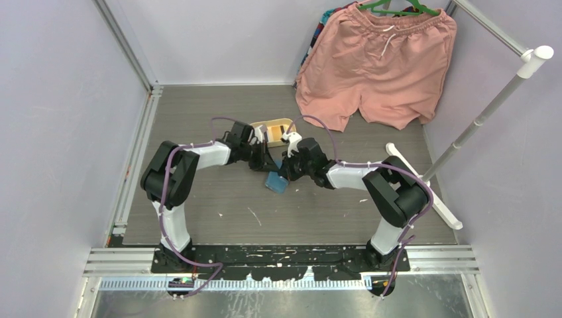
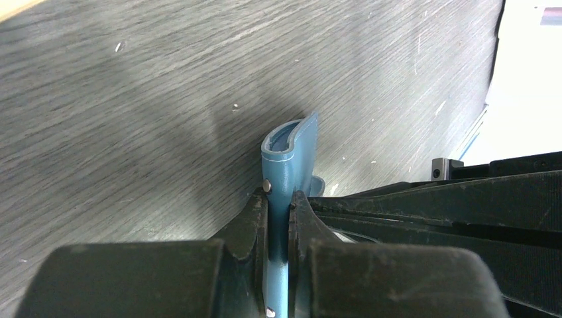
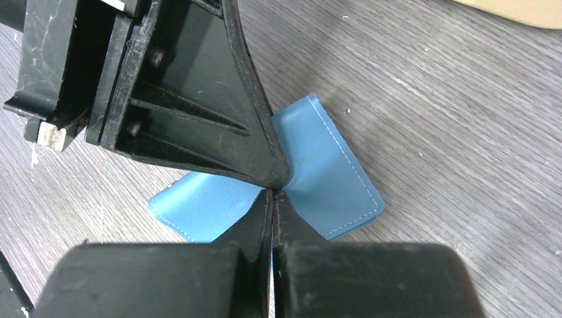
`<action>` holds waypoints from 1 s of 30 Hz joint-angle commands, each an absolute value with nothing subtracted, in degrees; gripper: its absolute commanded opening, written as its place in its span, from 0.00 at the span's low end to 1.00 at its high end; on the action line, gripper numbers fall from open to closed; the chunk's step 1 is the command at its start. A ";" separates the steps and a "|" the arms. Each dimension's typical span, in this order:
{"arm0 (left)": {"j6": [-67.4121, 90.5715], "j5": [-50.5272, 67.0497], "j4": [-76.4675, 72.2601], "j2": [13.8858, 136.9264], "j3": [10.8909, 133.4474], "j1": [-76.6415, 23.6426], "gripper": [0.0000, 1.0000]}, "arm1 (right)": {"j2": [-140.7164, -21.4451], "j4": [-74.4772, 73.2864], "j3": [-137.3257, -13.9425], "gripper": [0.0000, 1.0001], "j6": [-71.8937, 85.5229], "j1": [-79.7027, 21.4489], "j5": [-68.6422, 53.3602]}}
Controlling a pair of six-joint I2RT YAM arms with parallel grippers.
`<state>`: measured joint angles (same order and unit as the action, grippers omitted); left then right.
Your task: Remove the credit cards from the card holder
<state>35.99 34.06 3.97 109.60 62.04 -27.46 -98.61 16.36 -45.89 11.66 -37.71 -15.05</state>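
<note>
The teal-blue card holder (image 1: 277, 183) is held partly unfolded over the grey table between the two arms. My left gripper (image 1: 265, 162) is shut on one flap of it. In the left wrist view that flap (image 2: 291, 152) stands edge-on, pinched between the jaws of the left gripper (image 2: 279, 199). My right gripper (image 3: 274, 195) is shut, its tips pressed together right over the fold of the card holder (image 3: 331, 172). I see nothing between its fingers. One finger (image 3: 199, 99) of the left gripper crosses just above it. The credit cards are hidden.
A yellow oval tray (image 1: 273, 124) sits just behind the grippers. Pink shorts (image 1: 378, 66) hang at the back right. A white rack pole (image 1: 477, 122) with its foot (image 1: 424, 185) stands to the right of the right arm.
</note>
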 commanded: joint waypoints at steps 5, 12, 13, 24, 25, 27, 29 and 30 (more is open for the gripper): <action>36.66 29.35 6.93 106.92 58.53 -26.49 0.00 | -97.53 10.31 -41.51 0.01 13.22 -38.29 -12.99; 37.93 26.82 5.92 104.97 56.39 -24.71 0.00 | -94.44 4.43 -41.56 0.01 12.77 -38.26 -8.48; 38.37 26.42 5.33 104.51 55.75 -24.30 0.00 | -94.40 3.62 -41.83 0.01 12.78 -38.30 -7.72; 37.27 20.00 6.23 99.72 52.66 -21.07 0.00 | -93.93 -4.64 -43.48 0.01 13.79 -38.24 -5.25; 37.27 20.30 5.84 99.49 52.52 -21.01 0.00 | -93.81 -5.04 -43.69 0.01 13.80 -38.31 -5.02; 37.77 21.50 3.49 99.12 51.93 -20.96 0.00 | -93.62 -6.40 -44.74 0.01 13.67 -38.29 -3.26; 39.06 22.91 -0.34 98.40 50.44 -21.01 0.00 | -93.06 -7.75 -45.93 0.01 13.04 -38.32 -1.80; 39.65 23.50 -2.50 97.98 49.65 -21.01 0.00 | -92.59 -7.97 -46.48 0.01 13.01 -38.28 -0.98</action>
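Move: The left gripper already holds the card holder by its forward edge, the holder's middle some 3 cm back and 1 cm right of it. The right gripper is already shut on the closing strap, which lies about 3 cm right and 2 cm back from the left hand. The cream tray lies about 14 cm ahead and 2 cm left of the left hand, 16 cm ahead and 5 cm left of the right, slightly below both. Pull the two grippers apart with both kept shut: ease both back a little as they part, then carry the card holder quickly left and slightly forward with the left gripper, about 6 cm in all, turning it counter-clockwise. Draw the right gripper some 5 cm right, also back and down, until it comes off the strap, tilting it slightly. ##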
